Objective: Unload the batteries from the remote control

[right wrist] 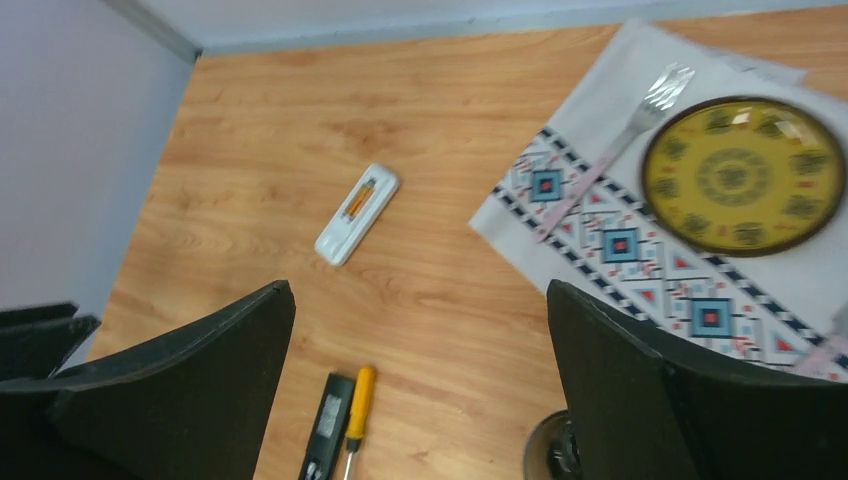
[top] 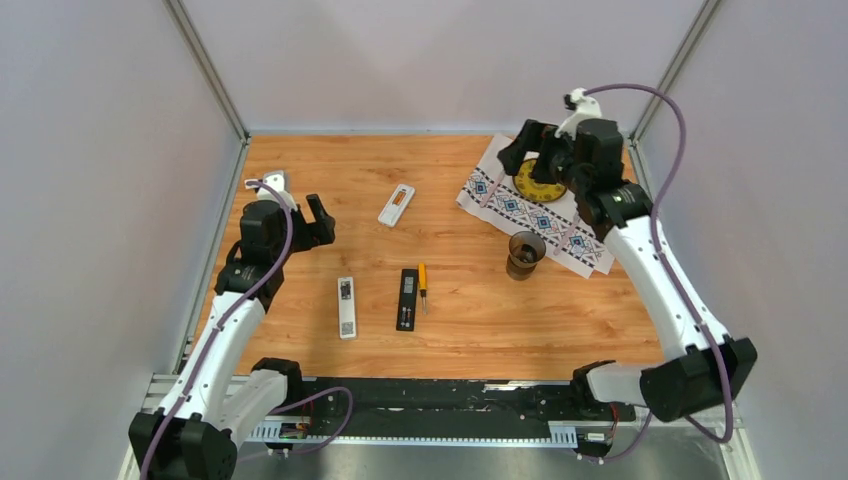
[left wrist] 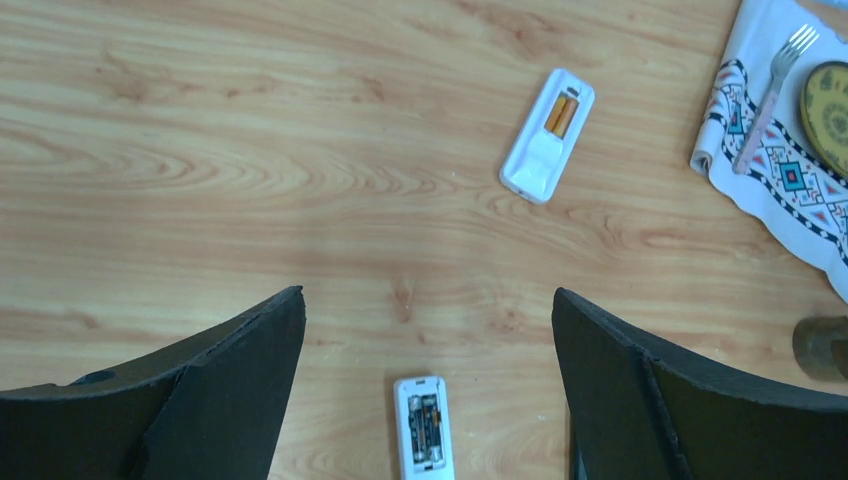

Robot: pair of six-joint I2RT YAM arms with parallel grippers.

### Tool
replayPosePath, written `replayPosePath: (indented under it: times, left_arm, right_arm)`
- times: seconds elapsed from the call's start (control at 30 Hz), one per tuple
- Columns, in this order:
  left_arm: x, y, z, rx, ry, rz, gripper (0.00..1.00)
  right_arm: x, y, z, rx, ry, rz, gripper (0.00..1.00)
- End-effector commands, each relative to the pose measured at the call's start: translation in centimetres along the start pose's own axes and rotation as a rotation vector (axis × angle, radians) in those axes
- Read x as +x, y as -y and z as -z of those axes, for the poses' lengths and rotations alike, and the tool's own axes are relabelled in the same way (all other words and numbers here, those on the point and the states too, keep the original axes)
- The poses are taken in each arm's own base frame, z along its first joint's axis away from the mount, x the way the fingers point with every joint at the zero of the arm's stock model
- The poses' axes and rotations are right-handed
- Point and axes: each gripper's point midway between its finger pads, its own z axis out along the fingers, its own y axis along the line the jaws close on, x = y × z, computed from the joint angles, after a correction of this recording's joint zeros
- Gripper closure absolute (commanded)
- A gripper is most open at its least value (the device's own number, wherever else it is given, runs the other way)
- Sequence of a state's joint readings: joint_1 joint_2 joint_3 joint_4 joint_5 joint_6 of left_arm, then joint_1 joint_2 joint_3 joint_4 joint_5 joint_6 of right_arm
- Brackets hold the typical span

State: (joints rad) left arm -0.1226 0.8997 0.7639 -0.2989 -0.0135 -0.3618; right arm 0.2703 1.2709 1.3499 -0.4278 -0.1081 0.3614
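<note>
Three remotes lie back side up on the wooden table. A white remote (top: 397,205) at the back holds golden-orange batteries (left wrist: 560,115), also seen in the right wrist view (right wrist: 361,197). A second white remote (top: 346,306) holds dark batteries (left wrist: 430,420). A black remote (top: 407,298) shows silvery battery ends (top: 404,319) at its near end. My left gripper (top: 316,221) is open and empty, hovering above the table left of the remotes (left wrist: 428,330). My right gripper (top: 531,157) is open and empty, high over the placemat (right wrist: 420,340).
A yellow-handled screwdriver (top: 423,283) lies just right of the black remote. A dark glass cup (top: 525,253) stands at the edge of a patterned placemat (top: 500,200) that carries a yellow plate (right wrist: 742,175) and a fork (right wrist: 645,112). Walls enclose the table on three sides.
</note>
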Motion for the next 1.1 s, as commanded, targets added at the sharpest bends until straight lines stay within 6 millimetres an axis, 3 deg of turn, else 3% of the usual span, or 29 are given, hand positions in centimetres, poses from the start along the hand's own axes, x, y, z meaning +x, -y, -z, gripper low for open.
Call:
replayPosePath:
  times: [0.0, 0.07, 0.13, 0.27, 0.37, 0.47, 0.57, 0.7, 0.97, 1.07]
  left_arm:
    - [-2.6, 1.5, 1.5, 0.058, 0.057, 0.021, 0.00]
    - [-2.5, 1.7, 1.8, 0.060, 0.037, 0.033, 0.00]
    - [-2.8, 2.1, 2.3, 0.068, 0.032, 0.063, 0.00]
    - [-2.4, 3.7, 3.8, 0.166, 0.037, 0.091, 0.00]
    - [-1.5, 4.8, 4.9, 0.248, 0.039, 0.103, 0.00]
    - [0.1, 5.9, 6.3, 0.331, 0.002, 0.110, 0.01]
    - [1.8, 6.8, 8.0, 0.407, -0.041, 0.125, 0.02]
    - [4.2, 7.5, 9.6, 0.484, -0.073, 0.178, 0.02]
    - [5.5, 7.5, 12.9, 0.526, -0.040, 0.175, 0.02]
    - [5.8, 7.7, 13.8, 0.549, -0.043, 0.170, 0.02]
  right_arm:
    - [4.7, -5.5, -2.5, -0.125, -0.205, 0.074, 0.00]
    - [8.3, -8.0, -3.7, -0.167, -0.296, 0.122, 0.00]
    - [11.4, -9.0, -4.0, -0.176, -0.384, 0.150, 0.00]
    - [20.1, -11.5, -3.7, -0.211, -0.604, 0.193, 0.00]
    - [25.7, -11.7, -3.4, -0.204, -0.720, 0.194, 0.00]
    - [29.5, -11.2, -3.4, -0.184, -0.781, 0.186, 0.06]
    - [32.0, -10.2, -3.6, -0.157, -0.813, 0.176, 0.17]
    - [33.3, -9.4, -4.3, -0.131, -0.798, 0.161, 0.28]
    - [35.2, -10.6, -6.5, -0.138, -0.782, 0.156, 0.46]
    - [36.3, -9.3, -7.6, -0.052, -0.792, 0.212, 0.52]
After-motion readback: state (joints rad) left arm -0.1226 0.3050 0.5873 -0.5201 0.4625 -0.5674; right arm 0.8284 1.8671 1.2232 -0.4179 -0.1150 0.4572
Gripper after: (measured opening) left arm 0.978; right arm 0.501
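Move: From the right hand the screwdriver lies about 31 cm below, 11 cm back and 20 cm left; the black remote is 3 cm farther left and 3 cm nearer the base than the screwdriver, the glass 6 cm back and 3 cm right of the hand. From the left hand the near white remote is roughly 11 cm back, 4 cm right and 20 cm down, the black remote 9 cm back and 17 cm right. The right hand swoops 29 cm down, left and back to the screwdriver, half-closing; the left retracts 13 cm. ##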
